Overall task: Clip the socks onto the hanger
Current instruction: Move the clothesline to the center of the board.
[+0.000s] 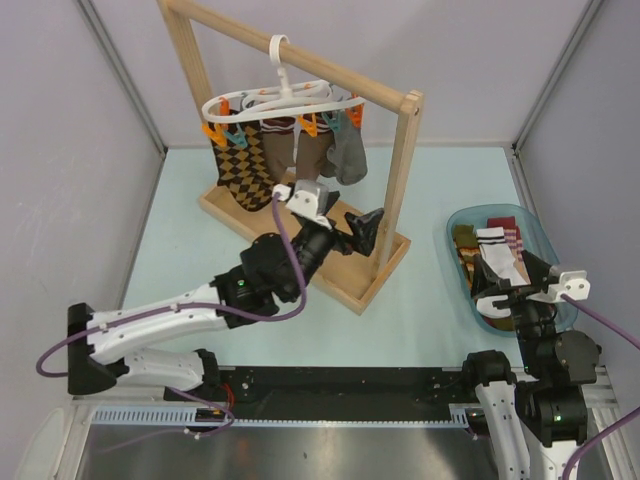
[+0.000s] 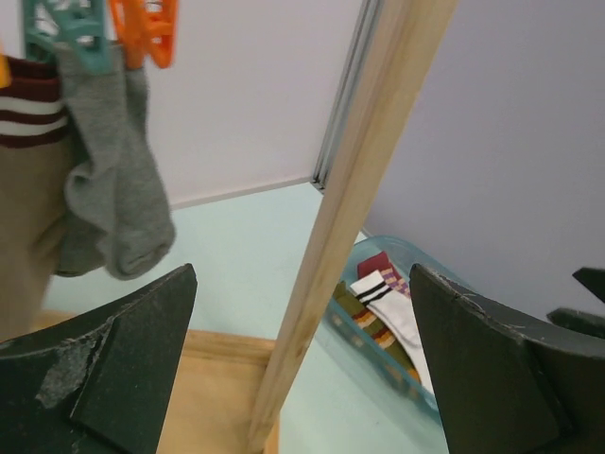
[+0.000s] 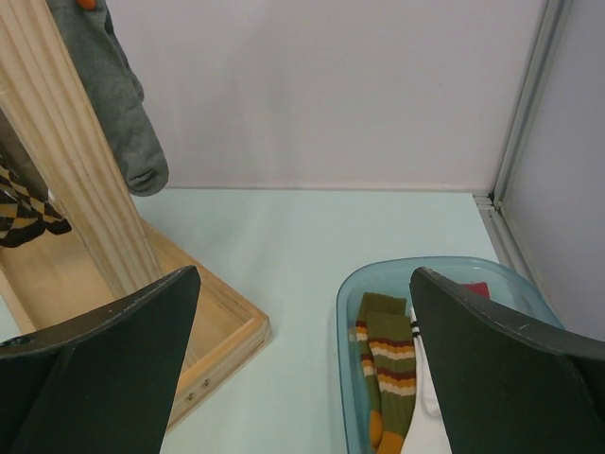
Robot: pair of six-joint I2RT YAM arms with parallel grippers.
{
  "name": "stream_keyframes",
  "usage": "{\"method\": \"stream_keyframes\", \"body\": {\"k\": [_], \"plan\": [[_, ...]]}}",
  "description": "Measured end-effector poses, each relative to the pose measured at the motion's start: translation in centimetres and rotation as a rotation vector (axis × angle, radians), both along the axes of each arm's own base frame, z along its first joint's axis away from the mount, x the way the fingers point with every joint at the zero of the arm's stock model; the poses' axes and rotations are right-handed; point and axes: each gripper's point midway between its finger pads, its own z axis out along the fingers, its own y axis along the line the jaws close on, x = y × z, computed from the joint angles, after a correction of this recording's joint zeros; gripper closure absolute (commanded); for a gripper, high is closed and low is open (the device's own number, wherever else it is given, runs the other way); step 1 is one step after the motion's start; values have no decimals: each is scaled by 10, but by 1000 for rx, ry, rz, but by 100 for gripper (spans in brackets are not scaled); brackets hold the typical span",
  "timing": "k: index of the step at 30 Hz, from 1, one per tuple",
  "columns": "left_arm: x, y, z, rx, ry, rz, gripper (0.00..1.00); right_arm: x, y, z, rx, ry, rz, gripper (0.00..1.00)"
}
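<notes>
The white hanger (image 1: 280, 95) hangs by its hook from the wooden rack's top bar, and several socks are clipped to it: a brown argyle one (image 1: 240, 172), a tan one (image 1: 288, 150) and a grey one (image 1: 348, 155). More socks lie in the teal bin (image 1: 458, 228): a white one with dark stripes (image 1: 497, 250), an olive-orange striped one (image 3: 388, 350) and a red one (image 1: 500, 222). My left gripper (image 1: 362, 230) stands open and holds nothing, over the rack's base by its right post. My right gripper (image 1: 515, 285) is open above the bin's near end and holds nothing.
The tall wooden rack stands on a shallow wooden base (image 1: 300, 255) at the middle back. Its right post (image 2: 350, 218) runs between my left fingers in the left wrist view. Orange (image 2: 142, 33) and teal (image 2: 61, 28) clips hold the grey sock (image 2: 113, 189). Grey walls close in the back and sides.
</notes>
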Motion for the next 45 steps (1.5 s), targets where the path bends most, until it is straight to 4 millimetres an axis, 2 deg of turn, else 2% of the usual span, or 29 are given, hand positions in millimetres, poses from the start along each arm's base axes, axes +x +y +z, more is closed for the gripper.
{"method": "stream_keyframes", "body": {"k": [6, 8, 12, 15, 19, 22, 27, 31, 37, 41, 45], "plan": [[-12, 59, 0, 11, 6, 26, 0, 3, 7, -2, -10, 15, 39, 0], [-8, 84, 2, 10, 15, 59, 0, 5, 9, -4, -13, 25, 50, 1], [3, 146, 10, -10, 23, 158, 0, 10, 14, -7, -18, 46, 74, 0], [4, 173, 14, -14, 14, 185, 0, 14, 19, -9, -23, 66, 100, 0], [6, 181, 12, 8, 12, 170, 0, 18, 26, -14, -30, 90, 138, 0], [18, 180, -9, 73, 61, 173, 0, 18, 34, -15, -38, 98, 189, 0], [43, 208, -35, 105, 153, 233, 0, 19, 55, -15, -37, 111, 309, 0], [44, 232, -30, 61, 156, 274, 0, 30, 78, -12, -23, 131, 443, 0], [29, 246, -19, 28, 128, 292, 0, 48, 116, -5, 21, 109, 634, 0], [22, 256, -15, 23, 111, 324, 0, 55, 156, -7, 13, 104, 761, 0], [22, 260, -18, 41, 113, 346, 0, 69, 189, -14, -25, 90, 764, 0]]}}
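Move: The near upright post of the clothesline stands about 15 cm ahead and 19 cm to the left of the right hand, its middle roughly level with it; the grey sock hangs some 26 cm ahead and 25 cm left. The sock tub lies about 20 cm ahead and 9 cm right, well below. From the left hand the post is about 9 cm ahead and 8 cm right, the checkered sock some 20 cm ahead and 23 cm left. The left hand clears away from the near post, sweeping some 26 cm to its left with only small wavers forward and in height, fingers open, and turns about 20 degrees counter-clockwise until it faces the checkered sock across the board. The right hand creeps at first, then swings left and a little forward, some 20 cm in all, towards that same post, turning about 45 degrees counter-clockwise with fingers still open and stopping short of touching it. ##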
